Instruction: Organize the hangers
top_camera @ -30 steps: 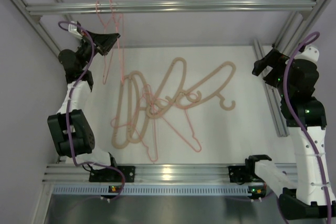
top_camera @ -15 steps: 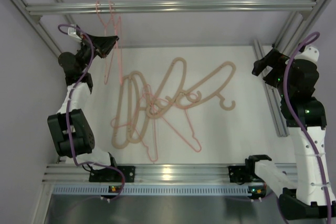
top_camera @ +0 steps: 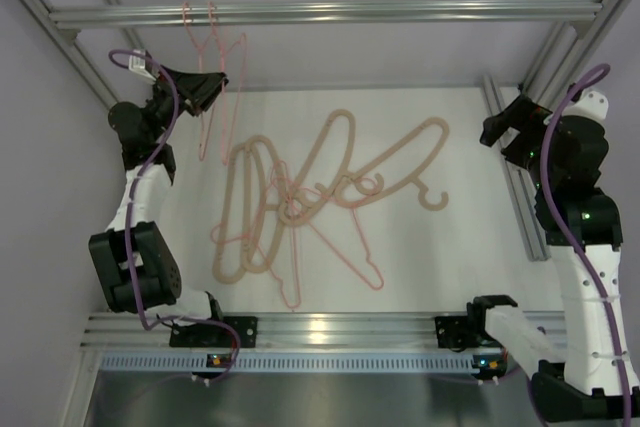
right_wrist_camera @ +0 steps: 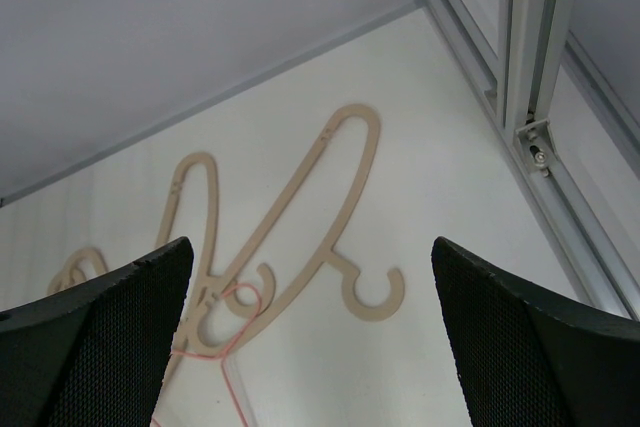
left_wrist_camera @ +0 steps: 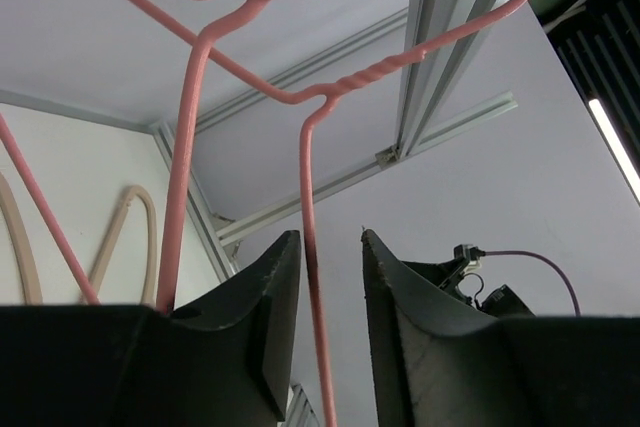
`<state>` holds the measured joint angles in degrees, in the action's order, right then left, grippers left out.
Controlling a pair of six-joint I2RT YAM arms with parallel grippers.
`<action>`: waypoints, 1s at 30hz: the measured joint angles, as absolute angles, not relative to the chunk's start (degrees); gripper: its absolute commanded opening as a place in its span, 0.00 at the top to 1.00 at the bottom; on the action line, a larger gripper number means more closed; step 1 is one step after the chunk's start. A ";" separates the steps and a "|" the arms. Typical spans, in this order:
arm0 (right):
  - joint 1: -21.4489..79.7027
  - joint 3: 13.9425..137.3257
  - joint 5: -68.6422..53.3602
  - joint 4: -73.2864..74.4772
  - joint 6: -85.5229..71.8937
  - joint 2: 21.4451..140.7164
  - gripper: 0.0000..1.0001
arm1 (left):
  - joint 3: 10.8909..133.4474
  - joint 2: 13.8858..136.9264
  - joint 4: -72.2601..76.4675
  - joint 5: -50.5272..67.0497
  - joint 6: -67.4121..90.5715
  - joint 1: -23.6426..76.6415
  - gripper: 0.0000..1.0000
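Observation:
Two thin pink hangers (top_camera: 215,57) hang by their hooks from the overhead rail (top_camera: 400,11) at the back left. My left gripper (top_camera: 213,85) is raised beside them, open. One pink wire (left_wrist_camera: 310,197) runs loose through the gap between its fingers (left_wrist_camera: 330,247), and the other pink hanger (left_wrist_camera: 185,167) passes just left of them. Several beige hangers (top_camera: 300,182) lie tangled with pink ones (top_camera: 345,247) on the white table. My right gripper (top_camera: 500,127) hovers wide open at the far right, above a beige hanger (right_wrist_camera: 330,207), and holds nothing (right_wrist_camera: 310,242).
Aluminium frame posts (top_camera: 525,187) run along the right side of the table, and another rail (top_camera: 300,332) crosses the near edge. The purple walls close in at the back and left. A pink wire loop (right_wrist_camera: 225,317) threads through the beige hooks.
My left gripper's jaws have parted and let go of the hanging pink hanger, whose upper end has swung slightly right. The right arm has not moved.

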<state>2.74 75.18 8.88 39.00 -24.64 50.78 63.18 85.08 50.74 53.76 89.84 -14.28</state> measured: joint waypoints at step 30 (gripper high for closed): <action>2.74 72.62 7.22 38.57 -24.80 50.00 0.01 | 69.95 62.81 -4.51 40.84 46.96 -14.28 0.40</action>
<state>2.74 72.62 7.22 38.57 -24.80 50.00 69.95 62.81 -4.51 40.84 46.96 -14.28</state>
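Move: The loose pink hanger on the table, hooked near the middle beige hangers, lies about 12 cm back, 25 cm to the right and 41 cm below the left hand. The just-hung pink hanger is right at the left fingertips, its middle some 3 cm ahead and 2 cm right at about hand height; the first hung hanger is about 3 cm left of the hand and 3 cm ahead. From the right hand, the loose hanger is level and some 31 cm left, 37 cm below. Backing out from the just-hung hanger and the rail, the left hand withdraws about 5 cm towards its base, drifting slightly left at the end while staying near the same height. As it leaves, the fingers, already partly open around the wire, spread wider, and the wrist rolls left side up some 25 degrees and swings counter-clockwise about 20. ##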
